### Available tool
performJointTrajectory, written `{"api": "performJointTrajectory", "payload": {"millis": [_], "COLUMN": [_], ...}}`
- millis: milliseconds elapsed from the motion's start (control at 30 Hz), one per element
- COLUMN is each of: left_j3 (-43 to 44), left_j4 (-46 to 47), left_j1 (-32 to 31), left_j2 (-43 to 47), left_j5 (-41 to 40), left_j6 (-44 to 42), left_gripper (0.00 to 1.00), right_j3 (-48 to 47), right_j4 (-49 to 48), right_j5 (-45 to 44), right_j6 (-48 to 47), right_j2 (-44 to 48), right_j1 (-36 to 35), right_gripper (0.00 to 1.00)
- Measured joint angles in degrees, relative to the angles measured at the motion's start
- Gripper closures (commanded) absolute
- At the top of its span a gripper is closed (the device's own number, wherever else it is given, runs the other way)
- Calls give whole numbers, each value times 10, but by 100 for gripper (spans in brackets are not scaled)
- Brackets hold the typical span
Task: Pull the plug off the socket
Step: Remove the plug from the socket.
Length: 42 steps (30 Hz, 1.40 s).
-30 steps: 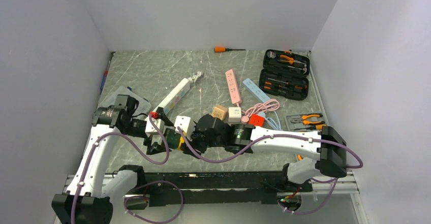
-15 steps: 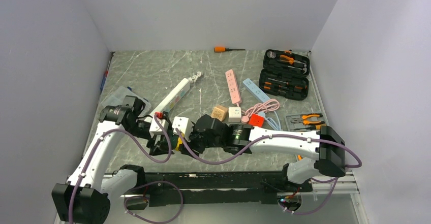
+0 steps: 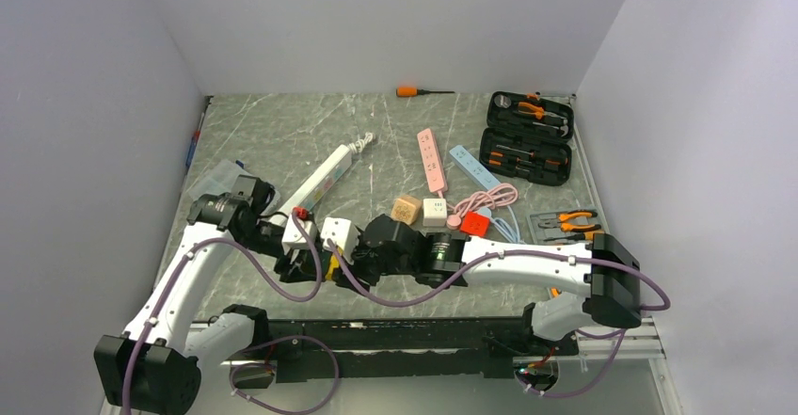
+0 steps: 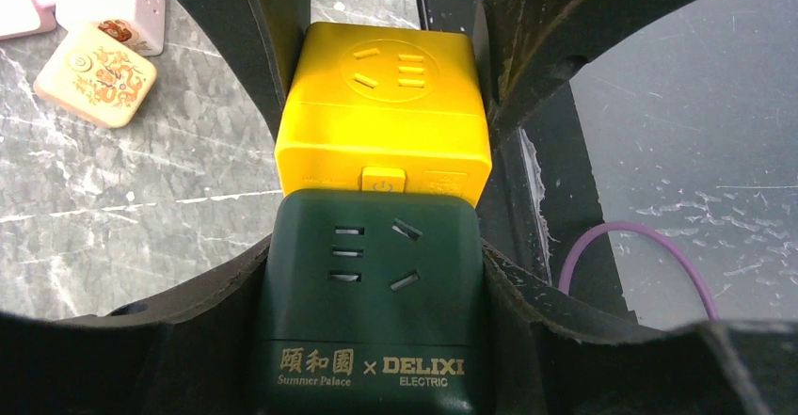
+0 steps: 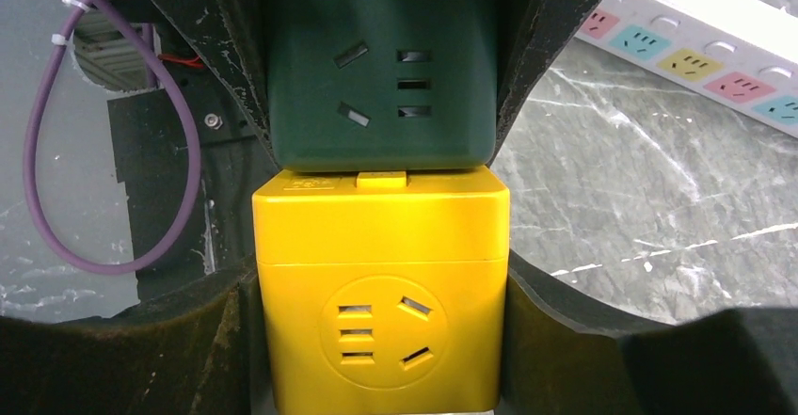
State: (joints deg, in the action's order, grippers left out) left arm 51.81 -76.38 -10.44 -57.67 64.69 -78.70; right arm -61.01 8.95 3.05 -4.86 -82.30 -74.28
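Observation:
A dark green cube adapter (image 4: 372, 311) and a yellow cube socket (image 4: 386, 114) are held joined end to end above the near middle of the table; the pins at their seam are hidden. My left gripper (image 4: 372, 340) is shut on the green cube, with a black finger pressed to each side. From the opposite end my right gripper (image 5: 381, 340) is shut on the yellow cube (image 5: 381, 311), and the green cube (image 5: 381, 76) shows beyond it. From the top, the left gripper (image 3: 301, 262) and right gripper (image 3: 362, 260) meet head-on, with only a yellow sliver (image 3: 331, 265) showing between them.
Behind the grippers lie a white power strip (image 3: 325, 178), a pink strip (image 3: 431, 159), a blue strip (image 3: 473, 166), and beige (image 3: 406, 209), white (image 3: 434, 212) and red (image 3: 475, 222) cubes. An open tool case (image 3: 529, 137) and pliers (image 3: 569, 219) are at the right, an orange screwdriver (image 3: 414, 90) at the back.
My left arm has moved only a little at the joined cubes and its jaws have closed in onto the green one. The right arm and yellow cube have stayed put.

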Motion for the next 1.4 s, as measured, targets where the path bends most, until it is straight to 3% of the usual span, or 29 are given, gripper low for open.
{"api": "performJointTrajectory", "payload": {"millis": [300, 833, 1067, 1400], "left_j3": [18, 46, 48, 22], "left_j4": [-7, -39, -19, 80], "left_j1": [-17, -31, -2, -2], "left_j2": [-3, -42, -40, -26], "left_j5": [24, 47, -90, -165], "left_j6": [4, -16, -14, 59], "left_gripper": [100, 100, 100, 100], "right_j3": [69, 102, 157, 192], "right_j4": [-61, -51, 112, 133], "right_j5": [-2, -17, -21, -108], "right_j6": [19, 69, 102, 165], "right_j2": [67, 128, 179, 212], "right_j1": [-2, -9, -25, -30], "right_gripper": [100, 100, 100, 100]}}
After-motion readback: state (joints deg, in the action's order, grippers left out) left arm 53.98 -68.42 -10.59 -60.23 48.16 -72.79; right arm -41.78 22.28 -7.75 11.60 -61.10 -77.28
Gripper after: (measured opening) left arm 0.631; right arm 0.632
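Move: The left hand grips the green cube; the yellow cube it is plugged to sits about 5 cm to its right, nearly level. The right hand grips that yellow cube, with the green cube some 5 cm to its left; about 15 cm below the right hand lie the beige cube, 14 cm right and 11 cm ahead, and the pink cube, 22 cm right and 3 cm ahead. The white power strip's middle is about 16 cm ahead and 5 cm left of the left hand, also 15 cm below. Both hands keep their grip on the joined cubes and first rise together about 2.5 cm, the right hand straining rightwards with its fingers tipping up a little and drawing the left hand slightly along with it. Then they part: the right hand springs away to the right, down and a little back towards the pink cube's side, about 12 cm right in all, its fingers tipping back down some 20 degrees, while the left hand reverses left, forward and down by about 5 cm each way with its fingers tipping further down. ##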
